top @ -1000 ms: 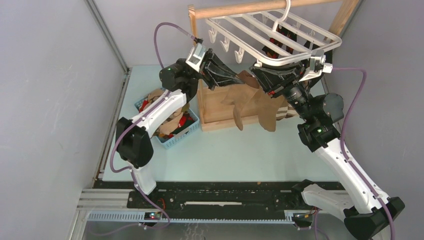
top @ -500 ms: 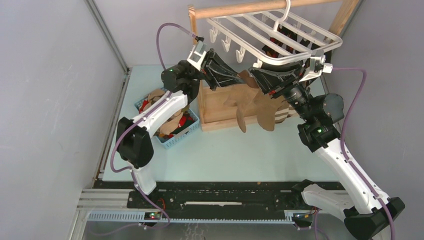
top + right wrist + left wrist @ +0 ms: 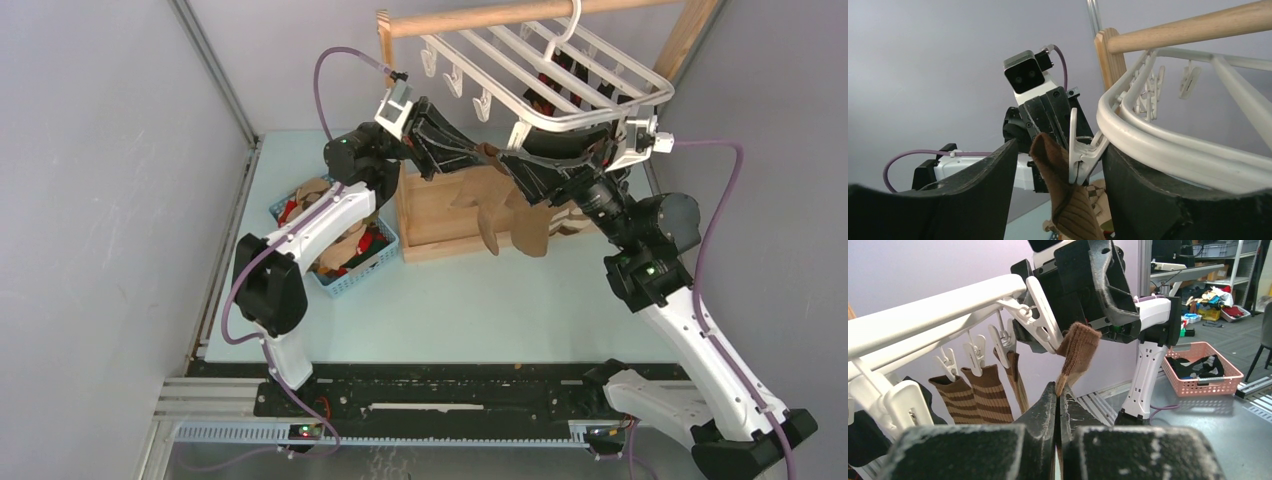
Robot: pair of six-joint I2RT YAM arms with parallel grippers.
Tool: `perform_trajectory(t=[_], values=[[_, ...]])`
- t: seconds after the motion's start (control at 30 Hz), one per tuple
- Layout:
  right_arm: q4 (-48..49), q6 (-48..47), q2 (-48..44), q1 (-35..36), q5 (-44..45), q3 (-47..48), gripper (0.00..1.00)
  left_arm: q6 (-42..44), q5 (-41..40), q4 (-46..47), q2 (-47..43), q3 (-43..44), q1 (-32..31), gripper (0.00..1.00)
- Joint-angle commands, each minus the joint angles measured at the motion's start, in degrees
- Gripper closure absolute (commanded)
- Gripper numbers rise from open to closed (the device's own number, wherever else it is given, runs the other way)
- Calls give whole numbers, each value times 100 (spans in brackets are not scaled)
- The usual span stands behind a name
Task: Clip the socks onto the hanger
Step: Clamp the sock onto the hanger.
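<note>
The white hanger [image 3: 560, 70] hangs from a wooden rail. In the right wrist view, one of its clips [image 3: 1080, 150] pinches the cuff of a brown sock [image 3: 1063, 195]. My right gripper [image 3: 1060, 165] is open, its fingers [image 3: 973, 195] standing either side of the clip and sock without touching them. My left gripper [image 3: 1058, 390] is shut on the same brown sock [image 3: 1078, 347] just below the clip [image 3: 1040, 320]. Seen from above, both grippers meet under the hanger's near corner, left [image 3: 478, 155] and right [image 3: 520, 165], with the sock [image 3: 530, 225] dangling below.
Brown striped socks [image 3: 983, 395] hang from other clips. A blue mesh basket [image 3: 390, 245] with more socks sits on the table at left. The wooden stand's base [image 3: 440, 215] lies under the hanger. Grey walls close in on both sides.
My right gripper's jaws have spread apart and let go of the clip, which now grips the sock cuff. The right arm has shifted a little right. The left gripper stays shut on the sock.
</note>
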Motion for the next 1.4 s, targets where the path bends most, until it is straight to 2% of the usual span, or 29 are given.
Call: perform_trajectory(t=[0.0, 0.27, 0.53, 0.67, 0.93, 1.07, 1.1, 1.17, 1.3, 1.33, 1.37], values=[[-389, -196, -225, -59, -146, 321, 28, -122, -243, 145, -60, -51, 14, 95], [-1411, -814, -687, -320, -682, 321, 13, -110, -407, 112, -200, -300, 61, 81], [-2635, -1547, -1157, -820, -1647, 319, 6, 131, -589, -14, -592, -979, 133, 70], [-3361, -1876, -1451, -1077, -1866, 278, 5, 652, -723, -460, -1021, -1501, 183, 65], [-4126, -2160, -1973, -1760, -1789, 115, 3, 1311, -862, -1253, -1691, -2146, 184, 65], [-4450, -2225, -2123, -2137, -1864, 96, 2, 2204, -1041, -2250, -2269, -2596, 157, 63], [-4537, -2232, -2152, -2211, -1890, 58, 2, 2546, -1165, -2772, -2442, -2722, 123, 61], [-4570, -2252, -2234, -2369, -2004, -62, 2, 3566, -1377, -3630, -2861, -2953, 34, 55], [-4580, -2563, -2299, -2448, -2587, -308, 2, 4942, -2008, -5217, -3411, -3239, -167, 40], [-4529, -2671, -2320, -2443, -2763, -388, 1, 5037, -2115, -5351, -3489, -3291, -175, 26], [-4477, -2883, -2342, -2434, -2936, -463, 1, 5094, -2174, -5420, -3553, -3339, -177, 4]])
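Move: Pinched in the left fingertips, the sock's cuff reaches about 4 cm to the right and 1 cm ahead of that hand point, where the hanger clip sits some 2 cm higher. From the left hand, the nearest empty clip is roughly 7 cm ahead, 1 cm left and 2 cm up; the clip of the first brown sock is about 11 cm right, 3 cm ahead and 2 cm up. For the right hand the sock's clip lies between its open fingers, about 1 cm ahead, left and above. Letting go of the cuff, the left fingers open while the hand eases forward and down, then it draws away left and back, ending about 5 cm lower and turned some 20 degrees counter-clockwise. The already loosened right hand backs off the clip, down about 11 cm, to the right and back, opening fully as its fingers tip down to near level. ##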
